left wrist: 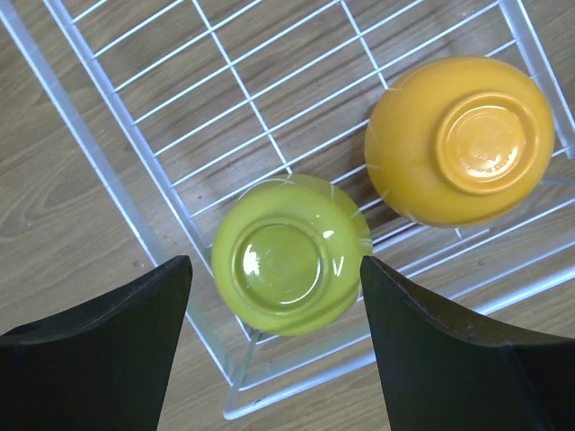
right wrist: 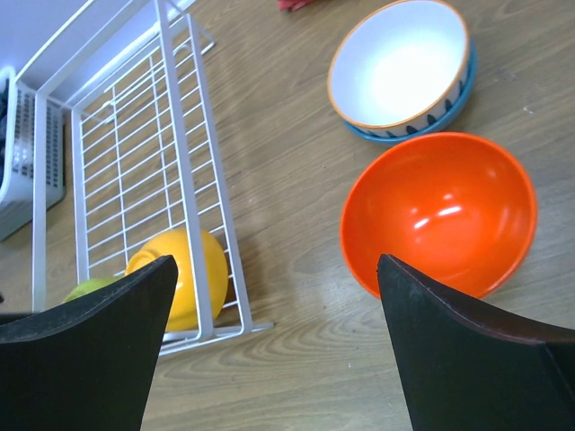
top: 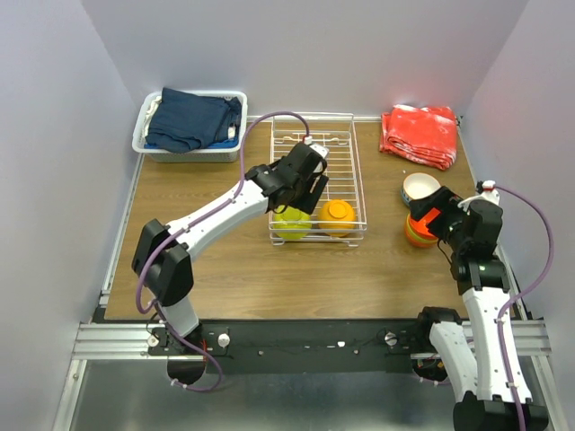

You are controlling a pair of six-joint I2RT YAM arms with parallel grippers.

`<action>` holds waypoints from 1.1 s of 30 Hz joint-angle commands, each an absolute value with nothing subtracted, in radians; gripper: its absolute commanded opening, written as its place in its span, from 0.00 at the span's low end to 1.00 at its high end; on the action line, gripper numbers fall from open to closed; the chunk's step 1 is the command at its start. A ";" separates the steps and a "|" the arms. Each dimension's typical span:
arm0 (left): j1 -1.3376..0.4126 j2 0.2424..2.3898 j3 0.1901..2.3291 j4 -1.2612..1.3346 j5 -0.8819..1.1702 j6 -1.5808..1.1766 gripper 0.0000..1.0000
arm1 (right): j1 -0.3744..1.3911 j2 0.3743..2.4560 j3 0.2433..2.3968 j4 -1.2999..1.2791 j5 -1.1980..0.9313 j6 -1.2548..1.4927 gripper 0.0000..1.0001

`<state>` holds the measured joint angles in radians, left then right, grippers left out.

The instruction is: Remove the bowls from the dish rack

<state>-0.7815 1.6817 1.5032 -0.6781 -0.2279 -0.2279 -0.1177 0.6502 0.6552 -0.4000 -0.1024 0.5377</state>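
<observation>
The white wire dish rack (top: 334, 148) lies at the table's middle back. At its near end two bowls rest upside down: a yellow-green one (top: 292, 223) (left wrist: 289, 256) and an orange one (top: 338, 216) (left wrist: 458, 139). My left gripper (top: 310, 193) (left wrist: 274, 262) hovers over the yellow-green bowl, open, a finger on each side and not touching it. To the right of the rack a red-orange bowl (right wrist: 438, 214) sits upright on a stack (top: 415, 232). Behind it a white striped bowl (right wrist: 400, 67) nests in a blue one. My right gripper (top: 429, 220) (right wrist: 277, 262) stands open above the red-orange bowl.
A white plastic bin of dark-blue cloth (top: 190, 124) stands at the back left. A red cloth (top: 420, 133) lies at the back right. Pale walls close in the table on three sides.
</observation>
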 commanded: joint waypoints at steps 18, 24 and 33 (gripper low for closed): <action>-0.816 2.026 1.784 -0.641 -0.087 -0.325 0.57 | -0.066 0.647 0.627 -0.365 -0.156 0.476 1.00; -0.811 2.074 1.848 -0.647 -0.194 -0.311 0.52 | -0.058 0.647 0.626 -0.370 -0.152 0.469 1.00; -0.747 2.186 2.015 -0.669 -0.344 -0.264 0.50 | -0.057 0.649 0.623 -0.373 -0.158 0.466 1.00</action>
<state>-0.7849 2.1284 1.9255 -0.6407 -0.2317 -0.3016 -0.0643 0.6498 0.6365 -0.3862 -0.1486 0.4805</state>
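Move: The yellow bowl, upside down in the rack, sits about 12 cm to the left hand's right, 4 cm ahead and some 7 cm lower. The green bowl is almost beneath that hand, about 4 cm ahead, 1 cm right and equally low. The rack's front rail runs roughly 6 cm nearer the robot than the yellow bowl. From the right hand, the yellow bowl lies around 25 cm left, 9 cm ahead and 10 cm below. Rightward off the green bowl, the left hand swings about 9 cm across to the yellow bowl and sinks some 4 to 5 cm, its fingers closing to about half open. It then turns forward along the rack for about 5 cm, a fingertip now set against the yellow bowl's foot and pushing it along. The open right hand merely eases 2 cm left. ##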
